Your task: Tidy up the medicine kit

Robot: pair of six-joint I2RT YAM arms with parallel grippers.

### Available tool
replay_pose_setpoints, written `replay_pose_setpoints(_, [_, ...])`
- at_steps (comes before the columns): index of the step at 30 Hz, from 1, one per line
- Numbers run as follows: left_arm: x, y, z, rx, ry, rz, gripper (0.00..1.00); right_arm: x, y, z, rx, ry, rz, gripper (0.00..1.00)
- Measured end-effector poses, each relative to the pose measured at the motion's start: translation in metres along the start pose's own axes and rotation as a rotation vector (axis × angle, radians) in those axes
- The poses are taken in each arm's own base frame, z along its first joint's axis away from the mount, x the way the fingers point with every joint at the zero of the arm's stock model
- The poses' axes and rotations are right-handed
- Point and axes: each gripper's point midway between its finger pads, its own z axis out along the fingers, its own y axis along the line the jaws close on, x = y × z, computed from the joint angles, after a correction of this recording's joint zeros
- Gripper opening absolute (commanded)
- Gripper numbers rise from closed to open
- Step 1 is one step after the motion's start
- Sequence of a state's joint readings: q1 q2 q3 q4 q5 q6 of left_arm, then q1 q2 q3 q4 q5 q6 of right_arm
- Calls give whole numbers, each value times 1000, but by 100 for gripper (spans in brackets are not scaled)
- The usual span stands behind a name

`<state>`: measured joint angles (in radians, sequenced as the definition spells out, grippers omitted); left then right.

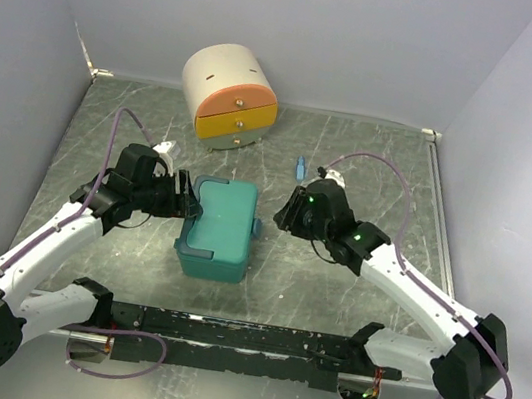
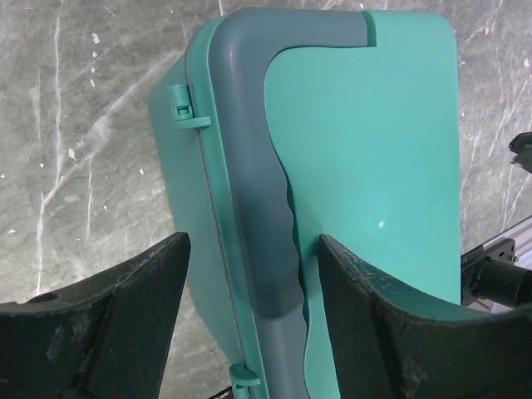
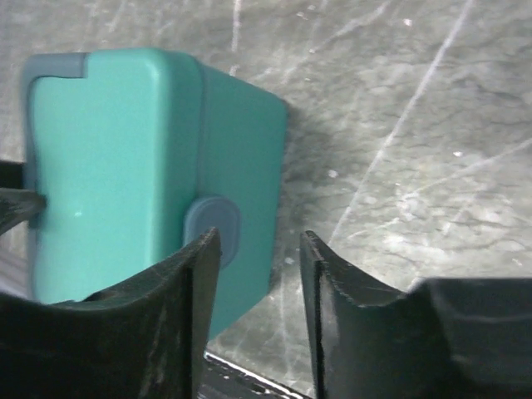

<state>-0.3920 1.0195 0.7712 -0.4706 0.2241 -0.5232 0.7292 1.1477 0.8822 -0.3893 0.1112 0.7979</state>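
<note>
The teal-green medicine kit (image 1: 219, 228) lies flat in the middle of the table with its lid shut. My left gripper (image 1: 189, 206) is open at the kit's left edge. In the left wrist view its fingers (image 2: 133, 299) stand either side of the kit's grey handle (image 2: 249, 125) without closing on it; the kit (image 2: 366, 150) fills that view. My right gripper (image 1: 282, 214) is open and empty just off the kit's right side. In the right wrist view (image 3: 259, 249) its left finger is near the grey-blue oval latch (image 3: 214, 229) on the kit's side wall (image 3: 108, 150).
A cream rounded cabinet (image 1: 229, 93) with orange and yellow drawers stands at the back. A small blue object (image 1: 299, 167) lies on the table behind my right gripper. A black rail (image 1: 244, 336) runs along the near edge. White walls enclose the table.
</note>
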Motion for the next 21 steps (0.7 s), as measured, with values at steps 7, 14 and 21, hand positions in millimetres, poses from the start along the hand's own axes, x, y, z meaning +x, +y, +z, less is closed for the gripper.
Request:
replay_pose_setpoints(7, [0,0,0,1,0,0,73,27,-35,23,171,120,-88,30])
replay_pose_setpoints(14, [0,0,0,1,0,0,73,22,-16,37,195,172,-211,26])
replay_pose_setpoints(21, [0,0,0,1,0,0,72,36,-4,48,194,227,-287,21])
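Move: The green box stands shut, its round latch on the side facing the right hand: about 4 cm to that hand's left, roughly level fore and aft, some 6 cm below. The box's middle is about 10 cm left, level fore and aft and 9 cm below; a small blue bottle lies about 18 cm ahead, 2 cm right and 12 cm below. From the left hand, at the lid's left edge, the latch is about 11 cm right, 1 cm ahead, 4 cm lower. Down beside the box goes the right hand, about 5 cm and slightly outward, then in to the left by some 4 cm towards the latch. Its left side rolls down about 20 degrees while the half-open fingers draw nearly together; the fingertips end close beside the latch, contact not clear. The left hand holds still at the lid's left edge, fingers open, one seeming to rest on the lid. ##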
